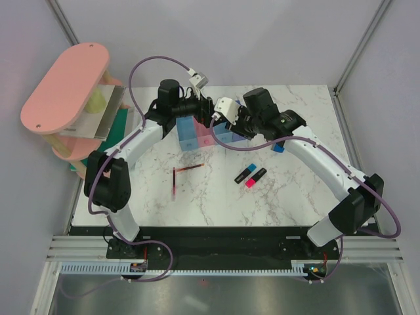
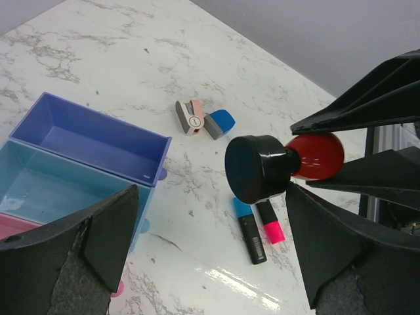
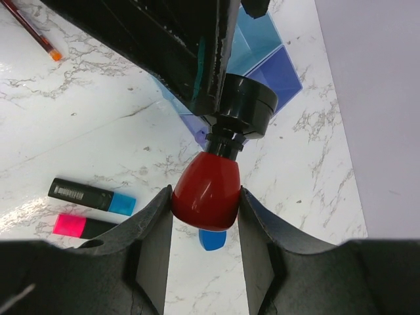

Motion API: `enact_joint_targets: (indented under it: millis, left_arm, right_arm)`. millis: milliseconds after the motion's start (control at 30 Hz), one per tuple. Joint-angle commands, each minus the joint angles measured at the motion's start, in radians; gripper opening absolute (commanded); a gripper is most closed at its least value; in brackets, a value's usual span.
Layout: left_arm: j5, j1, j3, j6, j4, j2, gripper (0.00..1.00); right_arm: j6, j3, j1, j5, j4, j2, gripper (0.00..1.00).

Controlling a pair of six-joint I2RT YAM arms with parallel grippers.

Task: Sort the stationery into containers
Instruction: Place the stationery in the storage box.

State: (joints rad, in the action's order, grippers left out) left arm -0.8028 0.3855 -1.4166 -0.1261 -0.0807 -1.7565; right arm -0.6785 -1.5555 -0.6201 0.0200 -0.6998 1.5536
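My right gripper (image 3: 205, 197) is shut on the red bulb of the red-black capped piece (image 3: 209, 187) and holds it in the air over the table beside the containers. The piece's black cap (image 2: 259, 167) points between the wide-open fingers of my left gripper (image 2: 210, 249), close to the right-hand finger (image 2: 335, 243). The joined bins show as purple (image 2: 92, 141) and light blue (image 2: 52, 187), with pink and blue ones (image 1: 209, 134) under the arms. Blue (image 2: 248, 226) and pink (image 2: 270, 223) highlighters lie side by side. Two dark-red pens (image 1: 189, 168) lie to the left. A blue block (image 2: 222, 123) and beige eraser (image 2: 190, 117) lie together.
A big pink oval-topped rack (image 1: 69, 85) stands off the table's left back corner. Both arms meet over the bins at the table's back middle. The highlighters (image 1: 251, 175) lie near the table's middle and the blue block (image 1: 278, 148) under my right arm.
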Motion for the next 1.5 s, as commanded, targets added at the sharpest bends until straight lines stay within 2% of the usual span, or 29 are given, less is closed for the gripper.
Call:
enact_joint_targets:
  millis: [0,633,767,933,1033,1233,1467]
  left_arm:
    - [0.045,0.003,-0.035,0.043,-0.021,-0.020,1.00]
    - [0.054,0.033,-0.042,0.063,-0.011,-0.041,1.00]
    - [0.094,0.030,-0.044,0.095,0.013,-0.029,1.00]
    - [0.149,0.001,-0.012,0.124,0.068,0.038,1.00]
    - [0.204,-0.011,0.034,0.193,0.120,0.101,1.00]
    - [0.290,-0.019,0.180,0.301,0.239,0.238,1.00]
    - [0.335,-0.019,0.304,0.427,0.381,0.417,1.00]
  right_arm:
    - [0.022,-0.070,-0.018,0.029,-0.003,-0.047,0.38]
    - [0.034,-0.129,-0.041,0.044,-0.010,-0.024,0.38]
    - [0.013,-0.107,-0.043,0.014,0.005,-0.015,0.38]
    - [0.013,-0.101,-0.040,-0.012,0.029,0.008,0.37]
    - [0.025,-0.113,-0.021,-0.012,0.057,0.035,0.37]
    - [0.053,-0.184,0.039,0.021,0.100,0.140,0.37]
    - [0.108,-0.440,0.143,0.139,0.054,0.347,0.36]
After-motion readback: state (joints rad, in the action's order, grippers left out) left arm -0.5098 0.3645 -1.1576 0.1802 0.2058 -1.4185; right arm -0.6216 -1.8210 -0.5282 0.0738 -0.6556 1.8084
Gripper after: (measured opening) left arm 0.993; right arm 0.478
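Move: The right hand holds the red stamp; the purple compartment of the storage box lies about 15 cm straight ahead of this hand and some 23 cm below, the light blue compartment 6 cm to its left. On the table the stapler is about 11 cm ahead and 13 cm right of the hand, the blue eraser 6 ahead and 15 right. From the open left hand the stamp sits about 4 cm right, 3 cm back, level. Up about 3 cm and slightly left goes the right hand, keeping its pinch on the red handle, while the wide-open left hand sinks some 2 cm with a finger against the stamp's black base. Then they part: the left finger comes free as that hand pulls some 8 cm left and back, tipping its fingers down; the right swings about 8 cm forward, sinking again, towards the purple compartment. ##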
